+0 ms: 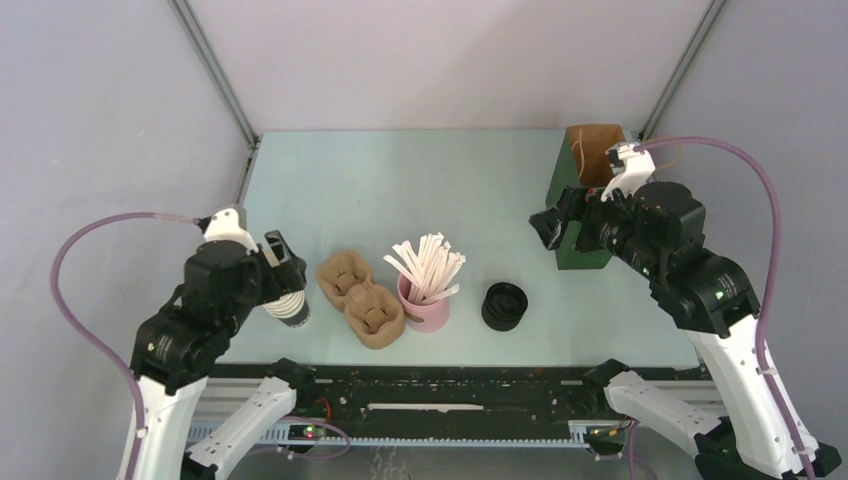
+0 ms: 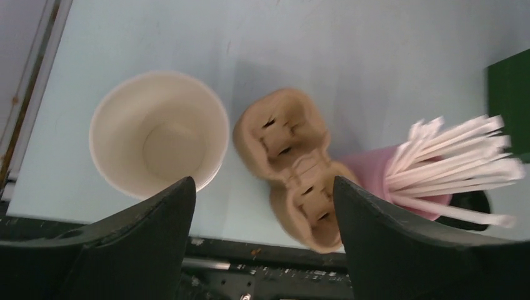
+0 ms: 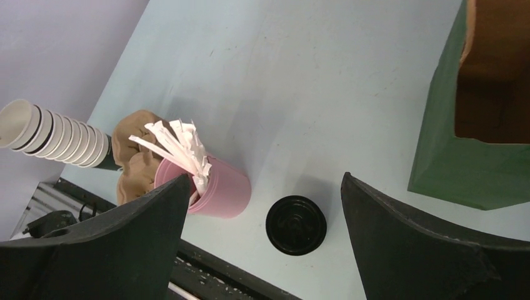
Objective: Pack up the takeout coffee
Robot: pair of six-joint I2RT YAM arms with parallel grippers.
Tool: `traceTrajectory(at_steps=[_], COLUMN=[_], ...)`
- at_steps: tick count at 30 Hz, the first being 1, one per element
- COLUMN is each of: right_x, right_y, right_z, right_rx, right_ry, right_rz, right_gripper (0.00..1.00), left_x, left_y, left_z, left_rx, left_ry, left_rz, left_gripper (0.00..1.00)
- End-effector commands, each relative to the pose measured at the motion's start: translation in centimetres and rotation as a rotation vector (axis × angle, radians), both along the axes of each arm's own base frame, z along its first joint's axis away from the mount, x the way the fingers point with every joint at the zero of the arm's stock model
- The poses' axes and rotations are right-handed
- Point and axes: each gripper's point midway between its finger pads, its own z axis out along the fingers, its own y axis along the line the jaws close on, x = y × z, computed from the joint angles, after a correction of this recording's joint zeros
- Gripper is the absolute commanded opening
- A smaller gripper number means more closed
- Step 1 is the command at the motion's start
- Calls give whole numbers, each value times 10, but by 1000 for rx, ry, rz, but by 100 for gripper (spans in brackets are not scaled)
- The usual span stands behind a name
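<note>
The takeout coffee is out of view. A ribbed stack of paper cups (image 1: 291, 307) stands at the near left, its cream inside (image 2: 159, 134) seen from above in the left wrist view. My left gripper (image 1: 277, 256) (image 2: 262, 187) hovers open just above that stack, holding nothing. A squat stack of black lids (image 1: 505, 306) (image 3: 296, 225) sits near the front edge. High above and behind the lids, beside the green bag (image 1: 580, 225) (image 3: 465, 165), my right gripper (image 1: 553, 226) (image 3: 264, 179) hangs open and empty.
A tan pulp cup carrier (image 1: 360, 297) (image 2: 294, 169) lies between the cup stack and a pink holder full of white straws (image 1: 426, 300) (image 3: 219, 187). The green bag stands open at the back right with brown paper inside. Metal frame posts rise at the table's back corners.
</note>
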Motion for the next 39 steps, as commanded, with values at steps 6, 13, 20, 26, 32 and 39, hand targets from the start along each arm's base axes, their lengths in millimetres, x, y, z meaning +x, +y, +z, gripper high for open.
traceTrajectory(at_steps=[6,13,20,26,32,39], right_x=[0,-2,-7,-12,-14,-16], right_y=[16,16,22,19,22,23], right_z=[6,2,1,3,5,5], right_rx=[66,64,74,78,87,91], right_ry=[-2,9,24,15,15,19], right_rz=[63,68,106,106,120,129], right_gripper=[100,100,100,100,100,100], left_x=[7,23,42,43,44,44], left_y=[39,35,31,35,34,35], left_z=[-33,-45,-47,-55,-57,-61], left_rx=[177,240,287,309,296,308], left_ry=[160,184,192,201,188,204], left_rz=[218,182,157,178,181,186], left_gripper=[68,61,53,51,39,31])
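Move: The top cup of the paper stack is about 6 cm left of my left hand, 4 cm ahead and some 9 cm below. The brown tray lies well down on the table, about 6 cm ahead of that hand and 5 cm right. The pink straw cup stands roughly 14 cm right of the same hand and 4 cm ahead. From my right hand, the top cup is about 35 cm left, 2 cm back and 16 cm lower. I sink my left hand about 6 cm onto the right side of the top cup's rim, swinging 3 cm left first and then easing 4 cm forward. The wrist rolls some 15 degrees left side up and tips further down as the fingers narrow from nearly wide open to about a third, one inside the cup, the other outside its wall. My open right hand drifts 2 cm left. ##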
